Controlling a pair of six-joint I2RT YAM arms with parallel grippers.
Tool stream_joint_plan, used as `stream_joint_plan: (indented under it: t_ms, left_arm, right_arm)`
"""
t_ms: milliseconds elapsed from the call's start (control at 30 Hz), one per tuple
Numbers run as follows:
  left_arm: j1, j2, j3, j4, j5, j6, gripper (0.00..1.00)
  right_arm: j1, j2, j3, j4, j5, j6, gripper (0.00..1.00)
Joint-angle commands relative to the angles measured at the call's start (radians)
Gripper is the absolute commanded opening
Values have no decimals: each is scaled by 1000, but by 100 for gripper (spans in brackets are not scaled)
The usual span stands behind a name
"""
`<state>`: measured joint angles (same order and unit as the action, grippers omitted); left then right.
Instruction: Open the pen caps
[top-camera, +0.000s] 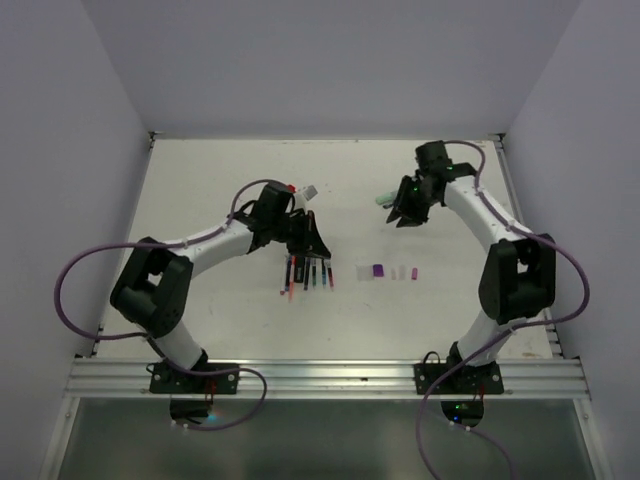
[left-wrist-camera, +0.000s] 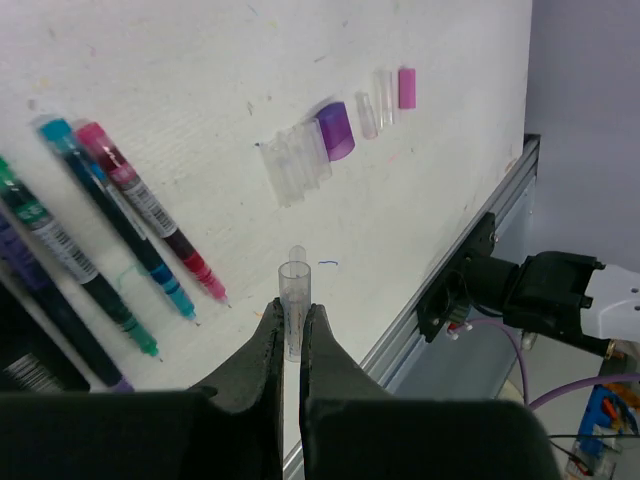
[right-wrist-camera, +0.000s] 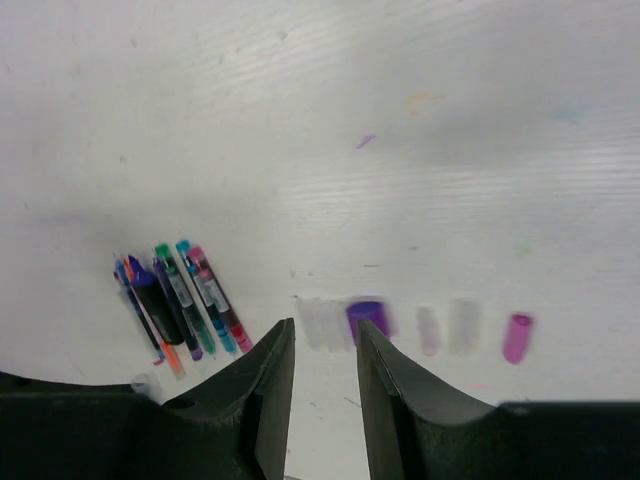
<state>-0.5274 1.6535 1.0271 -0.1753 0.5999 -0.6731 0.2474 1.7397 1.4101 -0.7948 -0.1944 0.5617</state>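
My left gripper (left-wrist-camera: 292, 318) (top-camera: 303, 238) hovers just above the pens, shut on a thin clear plastic tube (left-wrist-camera: 294, 285) with an open end. Whether that tube is a pen body or a cap I cannot tell. Several pens (left-wrist-camera: 135, 215) (top-camera: 308, 272) (right-wrist-camera: 190, 295) lie side by side on the white table. To their right is a row of pen caps: clear ones (left-wrist-camera: 295, 165) (right-wrist-camera: 322, 322), a purple one (left-wrist-camera: 337, 130) (top-camera: 379, 270) (right-wrist-camera: 368, 318) and a pink one (left-wrist-camera: 407, 87) (right-wrist-camera: 517, 337). High over the caps, my right gripper (right-wrist-camera: 322, 335) (top-camera: 405, 213) stands open and empty.
An aluminium rail (top-camera: 330, 378) (left-wrist-camera: 470, 250) runs along the table's near edge, with the right arm's base (left-wrist-camera: 545, 295) bolted to it. White walls close in the left, back and right sides. A small pale-green piece (top-camera: 381, 200) shows beside the right gripper.
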Motion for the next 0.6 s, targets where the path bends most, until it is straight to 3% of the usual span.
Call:
stream_joint_plan:
  t_ms: [0,567]
  left_arm:
    - [-57,58,54,68,47,-46,0]
    - [-146,282,116,211,75,-106,0]
  right_arm:
    - [-91,-89,36,-102,30,-26,35]
    - [-163,-120,27,-118,-13,-51,35]
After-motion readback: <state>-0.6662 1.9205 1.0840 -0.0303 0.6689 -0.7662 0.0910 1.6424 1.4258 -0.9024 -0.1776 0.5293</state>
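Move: The left hand holds a clear cap. The clear caps at the near end of the cap row lie about 10 cm to its right, roughly level fore and aft and 10 cm lower; the purple cap is some 13 cm right, the pink pen only 3 cm right, both about level ahead and equally low. From the right hand, the blue pen lies about 12 cm ahead and 11 cm below, with the green marker just beyond, 14 cm ahead and 1 cm left. Rightward and down, each about 6 cm, and some 3 cm back, the left hand carries the clear cap past the pink pen towards the open table beside the clear caps, slowing into a mostly downward approach with its grip kept and the fingers tipping slightly steeper. The right hand, empty and part open, swings clear to the right and a little up, then all but stops. ##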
